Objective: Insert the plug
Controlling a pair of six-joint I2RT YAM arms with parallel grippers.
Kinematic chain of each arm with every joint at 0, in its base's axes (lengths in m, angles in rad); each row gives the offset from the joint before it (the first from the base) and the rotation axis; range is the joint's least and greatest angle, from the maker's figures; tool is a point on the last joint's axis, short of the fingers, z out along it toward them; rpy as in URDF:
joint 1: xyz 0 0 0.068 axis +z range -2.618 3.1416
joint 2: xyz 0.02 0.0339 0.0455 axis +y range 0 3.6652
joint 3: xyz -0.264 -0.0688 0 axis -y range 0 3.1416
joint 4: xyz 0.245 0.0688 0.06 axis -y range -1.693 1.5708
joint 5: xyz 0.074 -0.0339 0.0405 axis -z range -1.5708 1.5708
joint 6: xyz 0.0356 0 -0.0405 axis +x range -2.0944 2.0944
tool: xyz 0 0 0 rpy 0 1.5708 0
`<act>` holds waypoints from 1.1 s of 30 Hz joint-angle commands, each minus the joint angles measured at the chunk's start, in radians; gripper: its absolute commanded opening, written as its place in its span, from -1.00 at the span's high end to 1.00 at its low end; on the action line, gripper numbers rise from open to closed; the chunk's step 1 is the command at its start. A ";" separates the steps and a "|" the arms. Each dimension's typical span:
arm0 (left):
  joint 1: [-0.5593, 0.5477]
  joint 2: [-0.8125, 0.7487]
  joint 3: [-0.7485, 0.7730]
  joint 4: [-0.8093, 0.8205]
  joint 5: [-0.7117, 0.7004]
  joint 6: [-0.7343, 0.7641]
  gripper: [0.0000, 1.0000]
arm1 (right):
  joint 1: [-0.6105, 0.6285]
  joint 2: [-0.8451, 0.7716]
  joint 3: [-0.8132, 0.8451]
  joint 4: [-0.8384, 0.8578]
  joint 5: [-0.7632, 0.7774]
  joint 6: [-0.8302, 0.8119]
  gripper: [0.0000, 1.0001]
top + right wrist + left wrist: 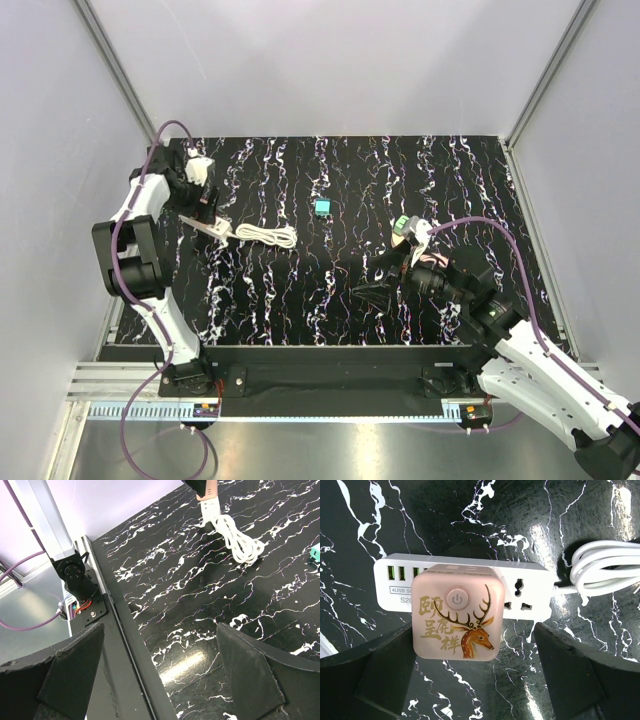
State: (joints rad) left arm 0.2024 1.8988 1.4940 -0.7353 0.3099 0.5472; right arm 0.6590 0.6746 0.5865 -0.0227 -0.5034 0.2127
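A pink square plug [455,612] with a gold deer picture and a round button sits on the white power strip [530,587], covering its middle socket. My left gripper [475,675] is open, its dark fingers [565,665] standing to either side of the plug's near edge with nothing held. From above, the strip [217,229] lies at the far left of the marbled table under the left gripper [205,205]. My right gripper [375,290] is open and empty, high over the table, just right of its middle; its wrist view shows the strip [210,507] far off.
The strip's white coiled cable [268,236] lies just right of it. A small teal block [322,207] sits mid-table. The table's near edge rail and the left arm's base [77,585] show on the left in the right wrist view. Grey walls enclose three sides.
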 commanded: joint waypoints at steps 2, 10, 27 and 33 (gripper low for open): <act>-0.001 -0.072 0.060 -0.004 -0.038 -0.064 -0.98 | 0.005 0.005 0.004 0.029 0.031 -0.022 -0.99; -0.024 -0.148 0.181 0.019 -0.181 -0.179 -0.98 | 0.004 0.045 0.013 -0.002 0.045 -0.033 -0.99; -0.052 -0.219 0.143 0.002 -0.233 -0.546 1.00 | 0.005 0.082 0.022 -0.029 0.058 -0.035 -0.99; -0.052 -0.138 0.104 0.017 -0.236 -0.544 1.00 | 0.005 0.071 0.026 -0.037 0.071 -0.036 -0.99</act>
State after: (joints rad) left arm 0.1501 1.7248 1.6157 -0.7425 0.0402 0.0219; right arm 0.6590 0.7597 0.5869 -0.0563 -0.4553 0.1875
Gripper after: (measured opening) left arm 0.009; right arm 0.994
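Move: The plug sits between the left hand's open fingers, its middle about 2 cm ahead of the hand point, 1 cm to the left and 2 cm below. The power strip under it is centred about 1 cm ahead and 1 cm to the right, some 5 cm down; the white cable coil lies about 17 cm right, 4 cm back and 6 cm down. From the right hand the plug is roughly 26 cm ahead, 45 cm left and 18 cm below. Straight up off the plug rises the left hand with wide-open fingers, about 17 cm, drifting forward and left on the way, while the wrist turns some 30 degrees counter-clockwise. At the top it draws back again, shuts its empty fingers fully and comes down about 6 cm above the plug, fingertips still clear of it. The empty right hand sinks a little, still open. ##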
